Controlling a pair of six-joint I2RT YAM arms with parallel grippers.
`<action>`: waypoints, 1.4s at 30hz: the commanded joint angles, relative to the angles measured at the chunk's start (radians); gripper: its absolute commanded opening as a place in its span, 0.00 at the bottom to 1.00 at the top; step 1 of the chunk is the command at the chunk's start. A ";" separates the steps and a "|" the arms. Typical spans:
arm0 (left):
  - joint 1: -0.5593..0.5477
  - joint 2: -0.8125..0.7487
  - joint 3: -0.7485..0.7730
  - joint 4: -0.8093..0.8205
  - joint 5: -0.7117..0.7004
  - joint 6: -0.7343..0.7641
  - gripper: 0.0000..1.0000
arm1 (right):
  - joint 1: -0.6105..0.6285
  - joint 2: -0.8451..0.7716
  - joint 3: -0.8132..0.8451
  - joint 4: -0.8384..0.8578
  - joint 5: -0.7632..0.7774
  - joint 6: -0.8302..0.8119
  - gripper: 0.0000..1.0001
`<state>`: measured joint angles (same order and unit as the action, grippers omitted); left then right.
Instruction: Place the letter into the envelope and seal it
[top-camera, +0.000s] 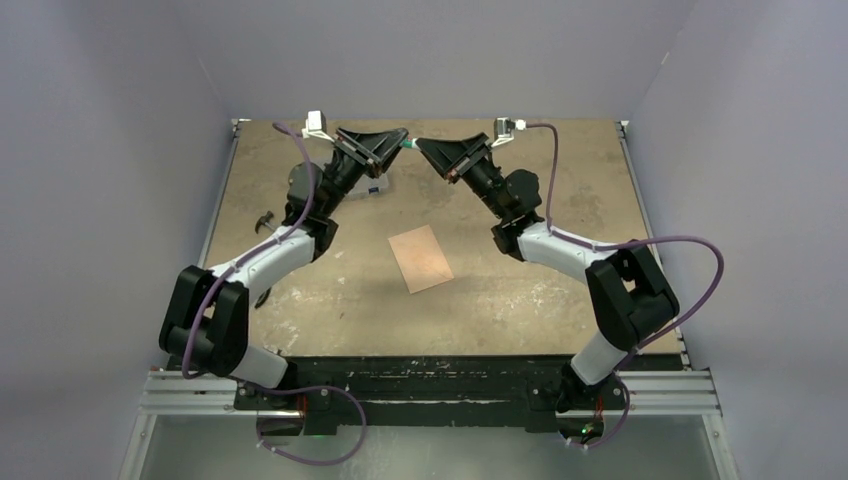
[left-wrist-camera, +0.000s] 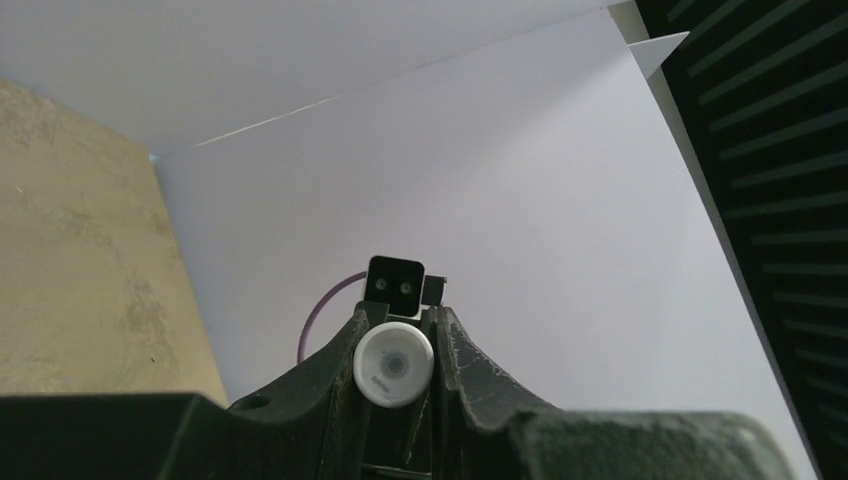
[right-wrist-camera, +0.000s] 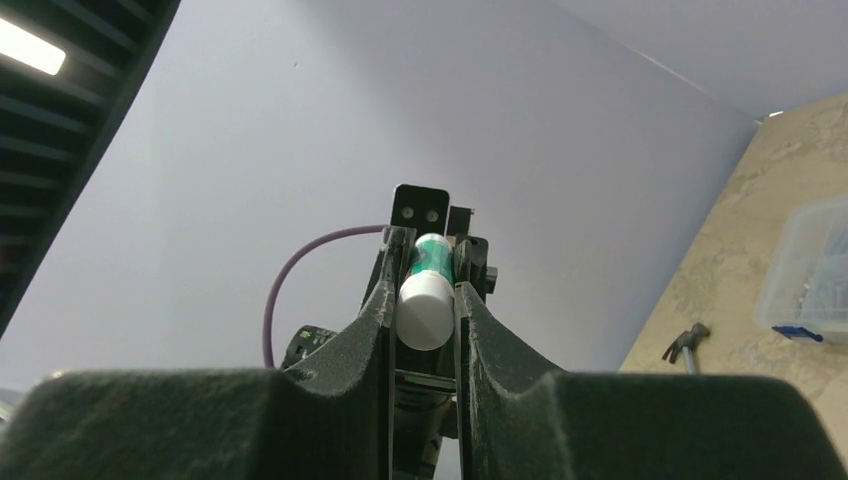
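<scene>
One flat salmon-pink paper rectangle (top-camera: 421, 258) lies on the table between the arms. No flap shows on it, so I cannot tell whether it is the envelope or the letter; no second salmon piece is in view. Both grippers are raised at the far side, tip to tip. A green-and-white glue stick (top-camera: 410, 145) spans between them. My left gripper (top-camera: 403, 139) (left-wrist-camera: 400, 322) is shut on its round white base end (left-wrist-camera: 393, 365). My right gripper (top-camera: 421, 144) (right-wrist-camera: 425, 298) is shut on its white cap end (right-wrist-camera: 425, 312).
A clear plastic box (top-camera: 372, 186) (right-wrist-camera: 810, 265) sits on the table at the back left, partly behind the left arm. A small dark hammer-like tool (top-camera: 265, 220) (right-wrist-camera: 685, 343) lies near the left edge. White walls enclose the table.
</scene>
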<state>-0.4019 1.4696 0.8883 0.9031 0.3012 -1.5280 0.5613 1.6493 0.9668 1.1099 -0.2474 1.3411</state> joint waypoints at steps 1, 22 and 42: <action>-0.250 0.047 0.077 0.004 0.481 0.052 0.00 | 0.176 0.076 0.049 -0.230 -0.244 -0.066 0.00; 0.080 -0.146 0.116 -0.733 0.264 0.597 0.00 | -0.017 -0.445 -0.152 -0.739 0.041 -0.382 0.78; -0.077 0.413 0.391 -1.098 -0.389 1.250 0.04 | -0.022 -0.453 -0.156 -0.963 0.181 -0.550 0.78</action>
<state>-0.4274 1.8339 1.1999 -0.1867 0.0837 -0.4427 0.5404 1.2030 0.8150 0.1307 -0.0624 0.8116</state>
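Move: Both hands still grip the glue stick end to end, its middle about 2 cm right of the left hand and 2 cm left of the right. The envelope lies some 36 cm below, a centimetre or two back and 3 cm right of the left hand; from the right hand it is about a centimetre back and straight below. The parts box sits about 16 cm ahead and 12 cm left of the left hand, 35 cm below. The right fingers let go of the glue stick: after both hands close about 5 cm towards each other and draw back, the right hand opens wide, then swings right and sinks, around 12 cm lower by the end. The left keeps its pinch on the stick, comes briefly back, then plunges some 30 cm towards the envelope, rolling nearly 80 degrees so its fingers point steeply down. ##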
